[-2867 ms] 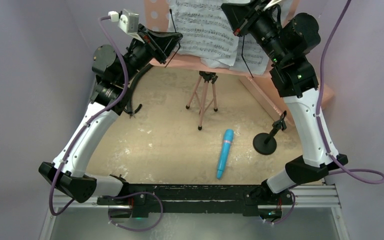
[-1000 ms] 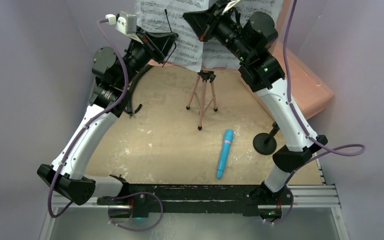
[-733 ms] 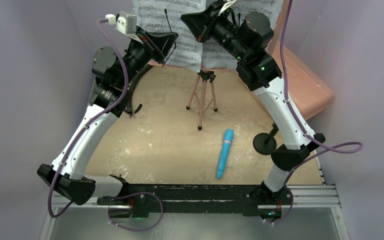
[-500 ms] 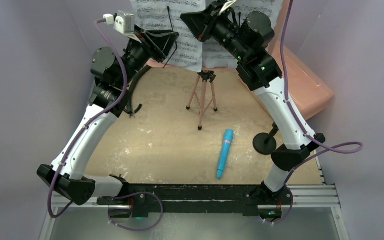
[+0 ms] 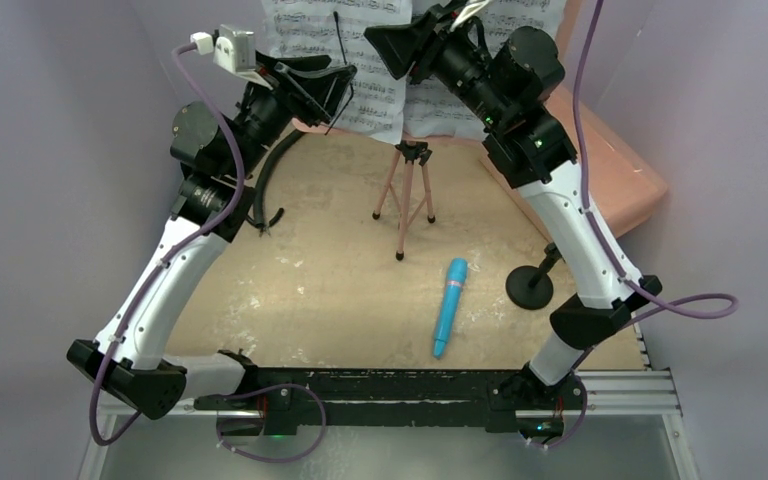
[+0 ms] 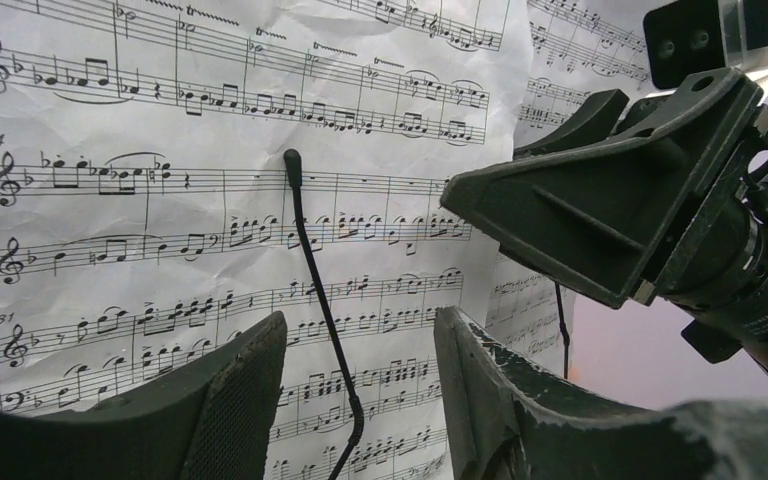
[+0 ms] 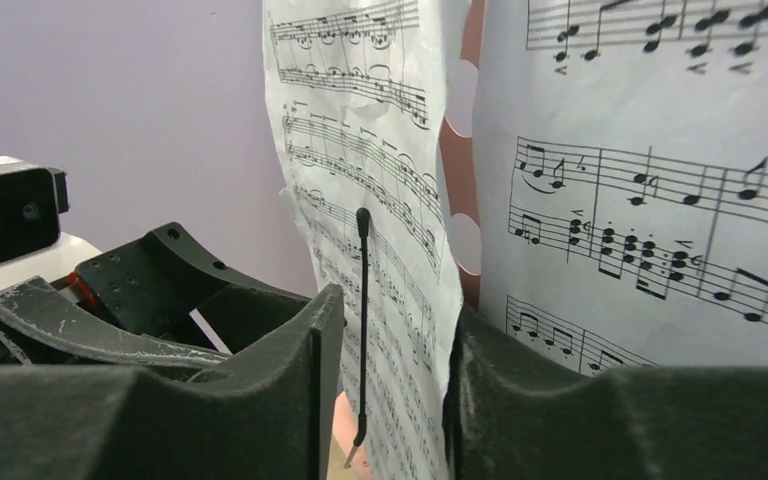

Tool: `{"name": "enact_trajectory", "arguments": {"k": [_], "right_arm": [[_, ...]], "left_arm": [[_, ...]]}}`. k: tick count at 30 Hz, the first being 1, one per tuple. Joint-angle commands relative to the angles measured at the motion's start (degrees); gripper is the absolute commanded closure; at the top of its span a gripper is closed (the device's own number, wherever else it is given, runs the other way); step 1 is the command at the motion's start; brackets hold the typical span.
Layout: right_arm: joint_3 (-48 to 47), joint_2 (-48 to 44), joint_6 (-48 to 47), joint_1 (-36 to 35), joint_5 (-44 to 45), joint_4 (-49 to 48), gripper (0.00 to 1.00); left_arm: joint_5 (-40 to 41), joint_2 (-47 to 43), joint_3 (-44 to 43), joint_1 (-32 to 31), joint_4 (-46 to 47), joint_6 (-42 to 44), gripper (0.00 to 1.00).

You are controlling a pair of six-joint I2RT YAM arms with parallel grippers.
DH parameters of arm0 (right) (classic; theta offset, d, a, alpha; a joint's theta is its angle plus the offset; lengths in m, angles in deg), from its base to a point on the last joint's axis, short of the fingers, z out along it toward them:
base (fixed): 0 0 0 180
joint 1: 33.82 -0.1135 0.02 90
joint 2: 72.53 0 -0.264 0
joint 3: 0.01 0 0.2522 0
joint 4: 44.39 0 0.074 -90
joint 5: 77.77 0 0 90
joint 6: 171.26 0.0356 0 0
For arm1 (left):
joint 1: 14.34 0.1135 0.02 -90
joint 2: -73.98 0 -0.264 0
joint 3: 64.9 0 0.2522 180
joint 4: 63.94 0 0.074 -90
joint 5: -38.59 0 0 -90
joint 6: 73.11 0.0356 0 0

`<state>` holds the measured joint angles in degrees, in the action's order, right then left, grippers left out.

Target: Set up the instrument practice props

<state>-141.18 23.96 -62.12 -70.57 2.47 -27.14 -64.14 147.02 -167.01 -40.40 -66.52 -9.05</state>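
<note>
The pink music stand's tripod point(image 5: 407, 195) stands at the back of the table. It bears two white sheet-music pages, the left one point(image 5: 305, 35) and the right one point(image 5: 535, 14). My left gripper point(image 5: 332, 82) is open just in front of the left page point(image 6: 160, 250), with a thin black page-holder wire point(image 6: 310, 260) seen between its fingers. My right gripper point(image 5: 388, 45) is open around that page's right edge point(image 7: 400, 250), and pink stand point(image 7: 472, 150) shows between the pages. The blue microphone point(image 5: 449, 307) lies flat near the round-base mic stand point(image 5: 530, 287).
A large pink box point(image 5: 610, 160) sits at the back right behind the right arm. A curved black hose point(image 5: 270, 175) lies at the back left beside the left arm. Purple walls close in both sides.
Both grippers have gone from shut to open, letting go of the page-holder wire and the left page. The left wrist has pulled back a little to the left. The left page has slid left; the stand stays put.
</note>
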Motion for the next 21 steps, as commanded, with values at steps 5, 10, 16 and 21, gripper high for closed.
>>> {"name": "enact_trajectory", "arguments": {"k": [5, 10, 16, 21], "right_arm": [[1.3, -5.7, -0.1, -0.3, 2.1, -4.8, 0.52], [6.0, -9.7, -0.5, -0.3, 3.5, -6.4, 0.46], [13.1, -16.3, -1.9, -0.4, 2.6, -7.8, 0.37], [27.8, -25.4, -0.9, -0.3, 1.4, -14.9, 0.29]], "left_arm": [[1.0, -3.4, 1.8, -0.2, 3.1, -1.2, 0.37], [1.3, -5.0, 3.7, -0.2, 3.2, -1.7, 0.32], [1.8, -8.3, 6.7, -0.2, 0.2, -1.7, 0.16], [3.7, -12.9, 10.9, -0.1, -4.9, 0.0, 0.01]]}}
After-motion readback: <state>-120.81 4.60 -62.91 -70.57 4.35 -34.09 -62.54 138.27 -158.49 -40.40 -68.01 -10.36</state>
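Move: The left wire holder, in front of the left music sheet, is about 3 cm ahead of my left hand, 1 cm right and 2 cm up; the sheet's middle is some 5 cm ahead, 1 cm left, 6 cm up. From my right hand that sheet's middle lies about 4 cm ahead, 4 cm left and 1 cm down, the left holder 2 cm ahead, 4 cm left and 5 cm down. The right sheet sits 4 cm ahead and 12 cm right, level with that hand. I back both hands off the music stand, fingers already parted and still spreading. My right hand leaves fastest, about 7 cm back and 6 cm right, rising some 3 cm before it starts to sink, away from the left sheet's inner edge. My left hand draws back about 3 cm and left 2 cm from the wire holder, dipping at the end as its fingers open almost fully. ##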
